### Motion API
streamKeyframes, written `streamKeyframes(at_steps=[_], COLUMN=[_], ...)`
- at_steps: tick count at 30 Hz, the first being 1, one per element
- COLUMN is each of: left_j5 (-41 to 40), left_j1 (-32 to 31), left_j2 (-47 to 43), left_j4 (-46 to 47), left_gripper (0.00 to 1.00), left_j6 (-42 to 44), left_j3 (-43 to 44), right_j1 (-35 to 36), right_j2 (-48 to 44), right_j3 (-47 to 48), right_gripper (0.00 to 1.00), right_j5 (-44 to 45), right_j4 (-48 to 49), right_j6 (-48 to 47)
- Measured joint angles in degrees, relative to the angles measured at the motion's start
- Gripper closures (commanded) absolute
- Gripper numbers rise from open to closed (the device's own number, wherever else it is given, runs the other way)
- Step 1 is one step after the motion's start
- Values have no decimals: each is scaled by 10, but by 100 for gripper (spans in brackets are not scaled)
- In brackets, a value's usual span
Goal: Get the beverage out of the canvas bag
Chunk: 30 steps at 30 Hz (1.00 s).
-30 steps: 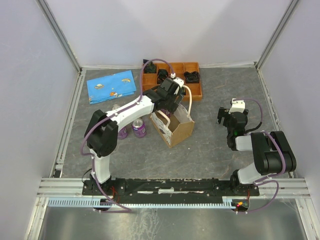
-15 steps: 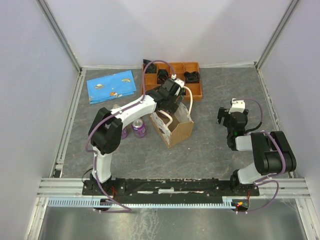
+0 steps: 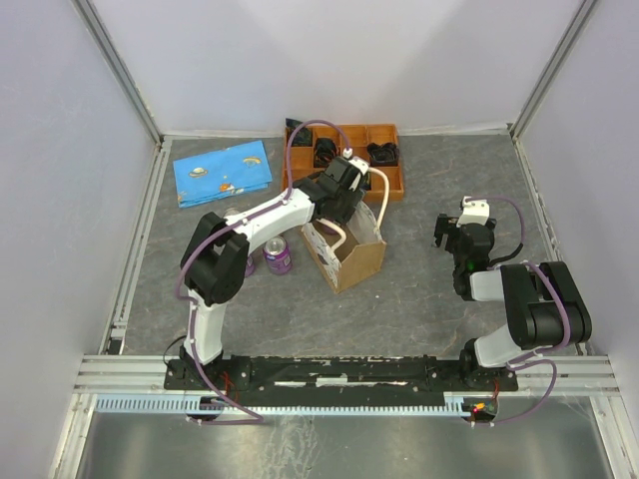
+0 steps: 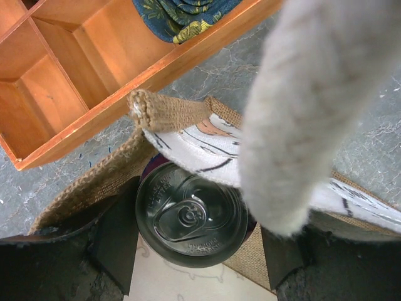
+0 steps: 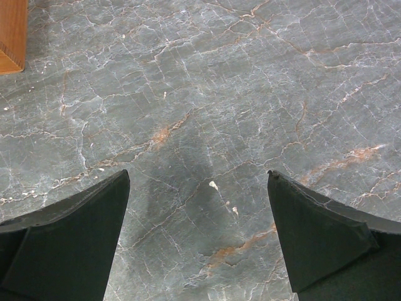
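The canvas bag [image 3: 351, 251] stands mid-table, tan burlap with white loop handles. In the left wrist view its burlap rim [image 4: 169, 110] and a blurred white handle [image 4: 307, 113] frame the beverage [image 4: 188, 216], a can standing upright inside the bag with its silver pull-tab top facing the camera. My left gripper [image 4: 197, 226] reaches down into the bag mouth [image 3: 339, 208], a finger on each side of the can. The left finger [image 4: 116, 238] touches the can; a narrow gap shows by the right finger. My right gripper [image 5: 197, 188] hovers open over bare table at the right [image 3: 461, 235].
An orange compartment tray [image 3: 387, 180] with dark items sits just behind the bag, its wall [image 4: 81, 119] close to the bag rim. Two purple cans [image 3: 278, 256] stand left of the bag. A blue patterned sheet [image 3: 223, 172] lies at the back left.
My left arm has shifted a little, sinking the gripper further into the bag mouth, and its jaws have narrowed round the can. The right arm has not moved.
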Motion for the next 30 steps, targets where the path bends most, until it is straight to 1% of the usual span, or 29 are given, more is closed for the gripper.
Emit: streamKeyframes(at_steps=[1, 2, 10, 16, 21, 30], left_j5=[0, 0, 11, 41, 47, 38], left_j1=[0, 0, 1, -1, -13, -30], left_j2=[0, 0, 0, 0, -2, -52], left_j4=[1, 1, -6, -39, -68, -115], left_gripper=[81, 96, 97, 97, 97, 97], left_j6=[0, 0, 0, 0, 1, 5], left_j3=[0, 0, 5, 25, 54, 112], right_j1=[0, 0, 0, 0, 0, 0], right_j2=[0, 0, 0, 0, 0, 0], right_j3=[0, 0, 0, 0, 0, 0], right_gripper=[1, 1, 1, 1, 1, 1], right_j5=[0, 0, 0, 0, 0, 0], right_j4=[0, 0, 0, 0, 0, 0], right_j6=[0, 0, 0, 0, 0, 0])
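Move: The left hand already grips the last purple can, standing inside the canvas bag; its middle is about 3 cm below the hand. The bag's middle lies some 7 cm back of the hand, and its right rope handle about 8 cm to the right. The nearest can already out stands roughly 15 cm left and 9 cm back. From the idle right hand, the held can is about 26 cm left and 2 cm ahead, roughly level. Fingers still pinching the can on both sides, the left hand stays put briefly, then eases back and to its right by about 3 cm each way. As it goes it climbs faster and faster, up some 9 cm in all, drawing the can up towards the bag's mouth, with only a slight wrist turn and no change in the grip. ##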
